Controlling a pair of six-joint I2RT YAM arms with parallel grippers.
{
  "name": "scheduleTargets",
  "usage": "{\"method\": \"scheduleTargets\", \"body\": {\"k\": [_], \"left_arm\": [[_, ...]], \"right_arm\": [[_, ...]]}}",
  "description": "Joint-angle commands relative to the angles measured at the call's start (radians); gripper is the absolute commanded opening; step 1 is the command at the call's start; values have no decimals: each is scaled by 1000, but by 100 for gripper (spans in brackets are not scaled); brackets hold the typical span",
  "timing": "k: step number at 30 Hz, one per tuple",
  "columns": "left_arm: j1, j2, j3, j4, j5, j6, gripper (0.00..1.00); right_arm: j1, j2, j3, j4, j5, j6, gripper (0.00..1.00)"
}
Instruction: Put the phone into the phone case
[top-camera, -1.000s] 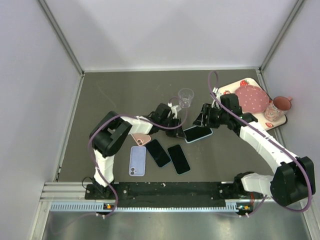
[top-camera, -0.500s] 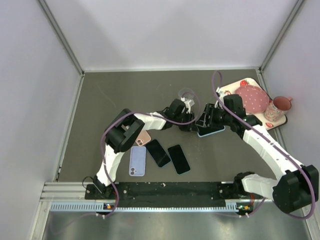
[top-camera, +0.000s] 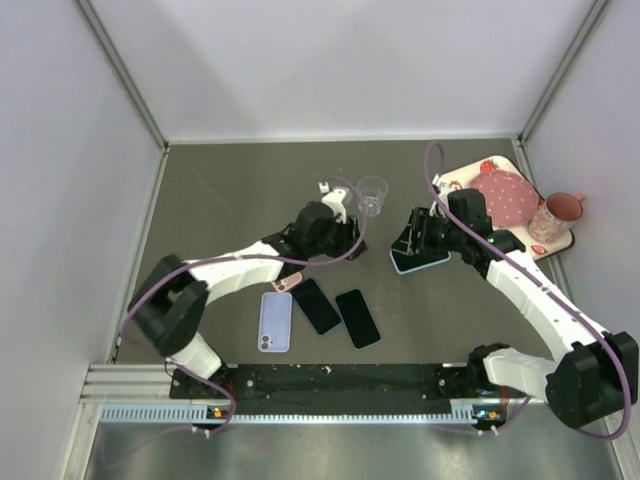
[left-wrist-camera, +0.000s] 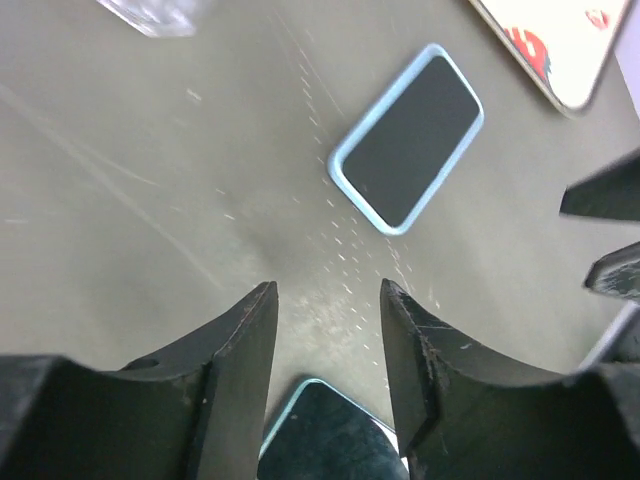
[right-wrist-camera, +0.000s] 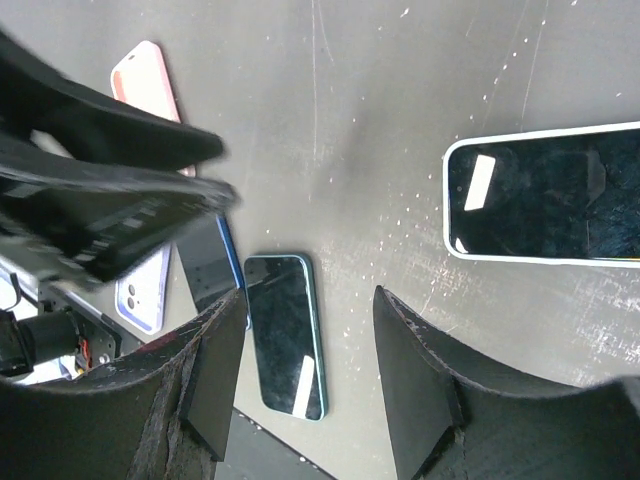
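A dark-screened phone lies flat inside a light-blue phone case (top-camera: 420, 262) right of the table's middle; it also shows in the left wrist view (left-wrist-camera: 407, 140) and the right wrist view (right-wrist-camera: 545, 195). My right gripper (top-camera: 410, 243) hovers at the case's left end, open (right-wrist-camera: 310, 298), with nothing between its fingers. The left gripper (top-camera: 338, 222) is off to the left of the case and apart from it. It is open (left-wrist-camera: 328, 290) and holds nothing.
Near the front lie a teal-edged phone (top-camera: 357, 318), a blue-edged phone (top-camera: 317, 305), a lavender case (top-camera: 275, 322) and a pink case (top-camera: 283, 283). A clear cup (top-camera: 372, 195) stands behind the left gripper. A tray (top-camera: 470, 180) with a pink lid and a mug sits at the right.
The left gripper was at the cased phone's left end; it has opened and drawn back to the left. The cased phone ended up slightly further right. The right gripper has hardly moved.
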Motion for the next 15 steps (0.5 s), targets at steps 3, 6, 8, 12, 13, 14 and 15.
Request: {"method": "scheduleTargets", "body": {"k": [3,6,8,12,13,14,15], "left_arm": [[21,-210,-20,-346,-513,109,53],[71,-276,-55,-445,-616,74,54],[141,-322,-110,-487,-602,34,54],[272,-388,-214,-471,-464,-30,54],[289,-387,-240,-467,-450,-54,54],[315,-378,-245,-462,-434,-64,54],[321,-367,-245,-467,-421,-70,54]], "right_arm": [[-8,36,22,38,-35,-8,54],[-8,59,24,40,-25,-17,54],[-10,69,29,43,-30,-19,54],[-8,87,30,50,-44,-20,54],[-8,92,29,52,-44,-20,54],[-8,93,27,52,-42,-19,54],[-8,95,29,52,-44,-19,54]]}}
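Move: The pink case lies about 21 cm to the left of the left hand, some 5 cm back and 10 cm below. The purple case is at the same leftward distance but 20 cm back. The phone beside the pink case lies about 10 cm left and 15 cm back, the other loose phone 19 cm back and 1 cm right. From the right hand, the pink case is some 29 cm left, 5 cm back and 15 cm below. The left hand arcs some 23 cm left to the pink case, turning counter-clockwise; the right hand sinks about 2.5 cm. ##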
